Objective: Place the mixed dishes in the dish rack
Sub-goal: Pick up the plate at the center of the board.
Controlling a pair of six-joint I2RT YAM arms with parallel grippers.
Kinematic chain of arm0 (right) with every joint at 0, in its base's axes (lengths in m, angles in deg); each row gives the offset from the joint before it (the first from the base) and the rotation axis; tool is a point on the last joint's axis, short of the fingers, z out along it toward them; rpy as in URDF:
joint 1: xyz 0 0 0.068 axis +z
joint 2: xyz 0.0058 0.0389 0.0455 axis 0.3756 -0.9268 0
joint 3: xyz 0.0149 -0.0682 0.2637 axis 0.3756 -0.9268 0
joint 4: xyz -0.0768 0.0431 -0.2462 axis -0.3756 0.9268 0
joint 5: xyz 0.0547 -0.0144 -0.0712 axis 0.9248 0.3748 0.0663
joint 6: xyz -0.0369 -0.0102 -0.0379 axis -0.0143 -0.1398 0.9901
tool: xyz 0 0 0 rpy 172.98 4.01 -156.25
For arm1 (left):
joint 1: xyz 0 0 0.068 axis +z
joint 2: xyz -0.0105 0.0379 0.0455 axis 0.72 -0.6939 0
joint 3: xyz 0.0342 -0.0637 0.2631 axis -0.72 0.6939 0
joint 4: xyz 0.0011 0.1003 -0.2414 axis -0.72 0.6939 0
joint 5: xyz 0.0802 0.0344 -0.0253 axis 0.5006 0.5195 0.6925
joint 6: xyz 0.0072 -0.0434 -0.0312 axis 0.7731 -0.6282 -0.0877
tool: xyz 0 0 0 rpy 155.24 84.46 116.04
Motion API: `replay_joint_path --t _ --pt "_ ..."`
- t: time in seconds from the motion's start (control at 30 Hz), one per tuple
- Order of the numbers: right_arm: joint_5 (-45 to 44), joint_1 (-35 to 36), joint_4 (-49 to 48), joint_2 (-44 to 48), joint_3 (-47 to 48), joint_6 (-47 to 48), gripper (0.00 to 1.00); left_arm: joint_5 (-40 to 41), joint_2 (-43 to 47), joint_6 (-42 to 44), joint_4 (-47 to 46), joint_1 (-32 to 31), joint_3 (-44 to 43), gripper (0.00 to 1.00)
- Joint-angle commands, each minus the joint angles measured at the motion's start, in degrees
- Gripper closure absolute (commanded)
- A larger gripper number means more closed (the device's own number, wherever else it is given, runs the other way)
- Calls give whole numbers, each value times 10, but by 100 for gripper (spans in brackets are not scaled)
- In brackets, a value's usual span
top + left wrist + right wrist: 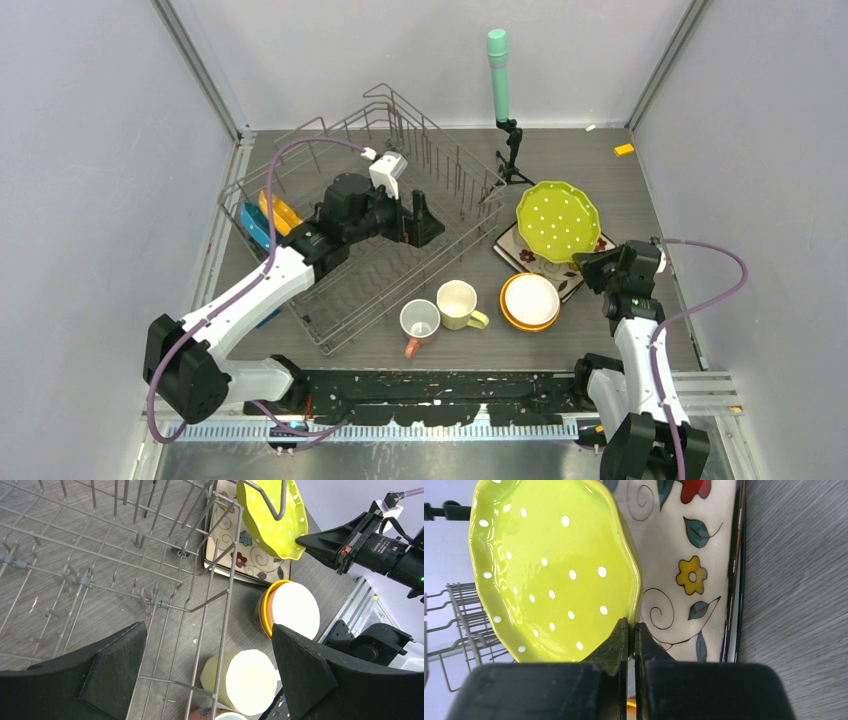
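Observation:
The yellow-green dotted plate (558,220) is tilted up off the white square flowered plate (540,265), and my right gripper (631,627) is shut on its rim (554,570). My left gripper (420,225) hangs open and holds nothing, above the right part of the grey wire dish rack (350,300). In the left wrist view its black fingers (100,680) straddle the rack's side wire and the pale-yellow mug (245,680) below. A blue plate (254,226) and an orange plate (280,212) stand in the rack's left end. The pink mug (420,322) and a white bowl nested in an orange bowl (530,300) sit in front of the rack.
A green-topped cylinder on a black tripod (498,70) stands behind the rack's right corner. A small orange piece (624,150) lies at the back right. Grey walls close in the table on three sides.

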Motion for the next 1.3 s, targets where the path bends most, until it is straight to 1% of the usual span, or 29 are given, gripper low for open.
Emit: replay_joint_path --t 0.0,0.3,0.43,0.5,0.6,0.7,0.87,0.93,1.17,1.27 --pt "30 -3 -65 51 57 -36 100 -19 -5 -13 -15 -1 -24 2" --pt "44 -3 -14 100 108 -36 100 -30 -4 -32 -29 0 -35 2" --pt "80 -3 11 104 156 -31 100 -50 -4 -47 21 0 -89 3" --pt "101 -3 20 103 179 -25 100 -52 -4 -56 27 0 -109 3" --pt "145 -3 18 99 205 -21 100 -77 -7 -93 -15 -1 -120 1" --pt "190 -3 14 93 223 -16 100 -102 -30 -160 -67 0 -133 1" --pt "202 -3 25 99 239 12 100 -146 -78 -292 -168 -1 -148 2" --pt "208 -4 24 100 244 20 100 -150 -92 -317 -186 -1 -159 2" --pt "253 -2 7 91 245 16 100 -139 -146 -319 -169 -10 -203 5" --pt "262 -1 4 91 244 15 100 -140 -176 -307 -150 -22 -247 6"
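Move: The right hand already holds the green plate by its near right edge; the plate's middle is about 7 cm ahead, 4 cm left and 3 cm above it. It is being taken to the left gripper, about 31 cm left, level in reach, and some 14 cm higher. From the right hand the flowery board lies 8 cm ahead, 3 cm left, and the white bowls 9 cm left, 5 cm back. From the left hand the plate is about 27 cm right, 6 cm ahead, 11 cm lower. Straight up first, the right hand lifts the pinched plate about 16 cm over the board, drifting some 6 cm left towards the left gripper late in the climb while its fingers tip upward and swing roughly 20 degrees counter-clockwise. The left hand, fingers wide open and empty, rises about 10 cm, then heads right towards the plate, rolling its left side down. ##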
